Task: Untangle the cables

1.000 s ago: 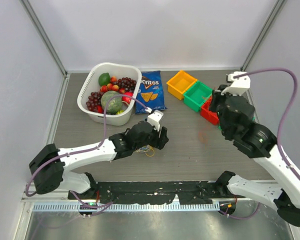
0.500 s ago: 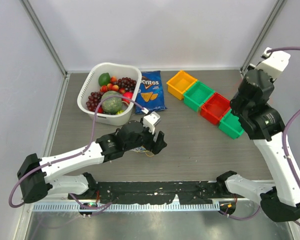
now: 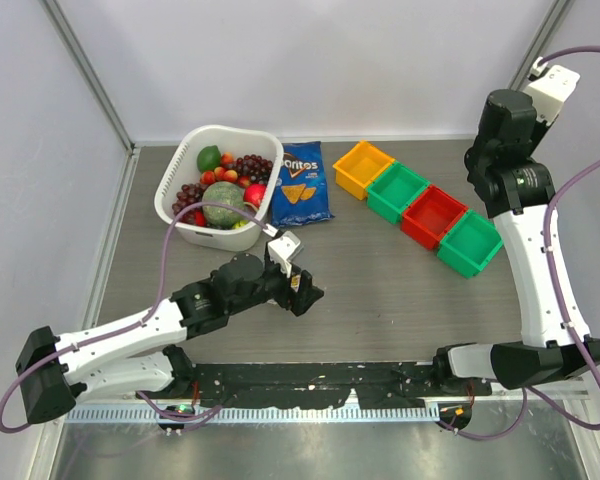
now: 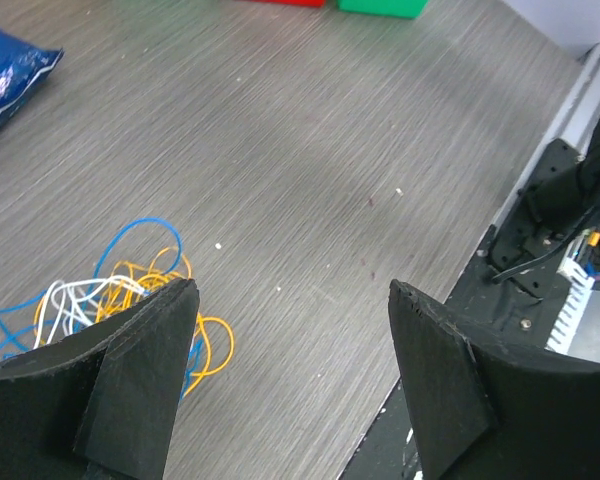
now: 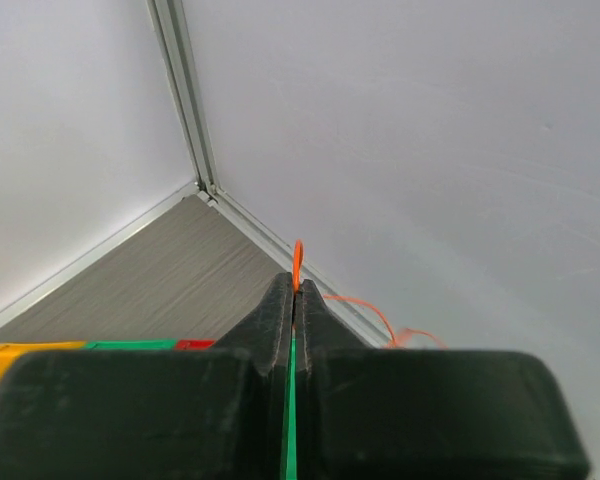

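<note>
The cables (image 4: pixel 110 300) lie in a loose tangle of blue, white and orange-yellow loops on the grey table, at the lower left of the left wrist view. My left gripper (image 4: pixel 292 288) hangs open well above the table, its left finger (image 4: pixel 140 370) covering part of the tangle, with nothing between the fingers. In the top view this gripper (image 3: pixel 305 292) hides the tangle. My right arm (image 3: pixel 510 180) is raised high at the back right corner. Its gripper (image 5: pixel 296 290) is shut on a thin orange cable (image 5: pixel 298 255), which loops above the tips and trails off to the right.
A white basket of fruit (image 3: pixel 170 190) and a blue Doritos bag (image 3: pixel 302 182) sit at the back left. Yellow (image 3: pixel 365 168), green (image 3: pixel 395 192), red (image 3: pixel 432 215) and green (image 3: pixel 470 243) bins run diagonally at the right. A black rail (image 3: pixel 310 380) lines the near edge.
My right arm has lifted from beside the bins up to the back right corner, still shut. My left gripper has opened wider and drifted slightly nearer and left.
</note>
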`<state>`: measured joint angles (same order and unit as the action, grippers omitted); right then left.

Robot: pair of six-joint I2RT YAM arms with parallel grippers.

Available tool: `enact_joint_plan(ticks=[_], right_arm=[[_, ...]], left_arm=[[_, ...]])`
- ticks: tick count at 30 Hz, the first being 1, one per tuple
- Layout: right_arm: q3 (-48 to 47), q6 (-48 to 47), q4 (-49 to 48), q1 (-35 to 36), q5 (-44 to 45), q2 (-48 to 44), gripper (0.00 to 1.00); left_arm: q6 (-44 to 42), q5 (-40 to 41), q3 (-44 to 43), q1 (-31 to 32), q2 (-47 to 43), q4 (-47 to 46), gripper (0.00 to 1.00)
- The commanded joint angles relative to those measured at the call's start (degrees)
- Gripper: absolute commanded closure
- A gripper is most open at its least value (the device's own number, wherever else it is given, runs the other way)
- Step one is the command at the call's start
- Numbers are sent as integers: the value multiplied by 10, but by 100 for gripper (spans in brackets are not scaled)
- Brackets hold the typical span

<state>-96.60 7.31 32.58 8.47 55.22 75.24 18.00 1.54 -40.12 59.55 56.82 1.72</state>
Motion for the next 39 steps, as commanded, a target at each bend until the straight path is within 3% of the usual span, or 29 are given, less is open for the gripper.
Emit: enact_joint_plan(ticks=[1, 17, 23, 28, 33, 39], right_arm=[[-32, -12, -13, -4, 36, -12, 99], [19, 5, -19, -5, 36, -41, 99], [81, 71, -3, -7, 26, -55, 99], [161, 201, 20, -49, -118, -50, 99], [207, 293, 24, -149, -312, -29, 99], [279, 333, -6, -190, -379, -26, 99]], left_arm=[[-9, 57, 14, 11, -22, -40, 19], [-24, 57, 30, 16, -36, -59, 19], [-21, 50, 31, 16, -36, -61, 19], [-20, 50, 36, 16, -39, -65, 19], [-22, 59, 36, 15, -37, -65, 19], [-22, 58, 36, 16, -34, -65, 18]])
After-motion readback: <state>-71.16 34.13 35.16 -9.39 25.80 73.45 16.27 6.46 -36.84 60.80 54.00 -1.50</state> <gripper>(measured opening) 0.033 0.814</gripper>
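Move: The right hand, pinching the orange cable, hangs high: the near green bin lies about 40 cm below it, some 5 cm ahead and 8 cm to its right. The red bin is roughly 13 cm ahead and 2 cm to the left, and the farther green bin about 20 cm ahead and 12 cm to the left, both equally low. From the left hand, the near green bin is some 22 cm ahead, 48 cm to the right and 18 cm lower. Down, after a near-still hover with a small drift back: the right hand sinks ever faster by about 20 cm towards the near green bin, still well above it at the end. As it drops the wrist rolls some 30 degrees so the fingers, aimed forward and right, dip towards the bins; they stay shut on the orange cable throughout. ##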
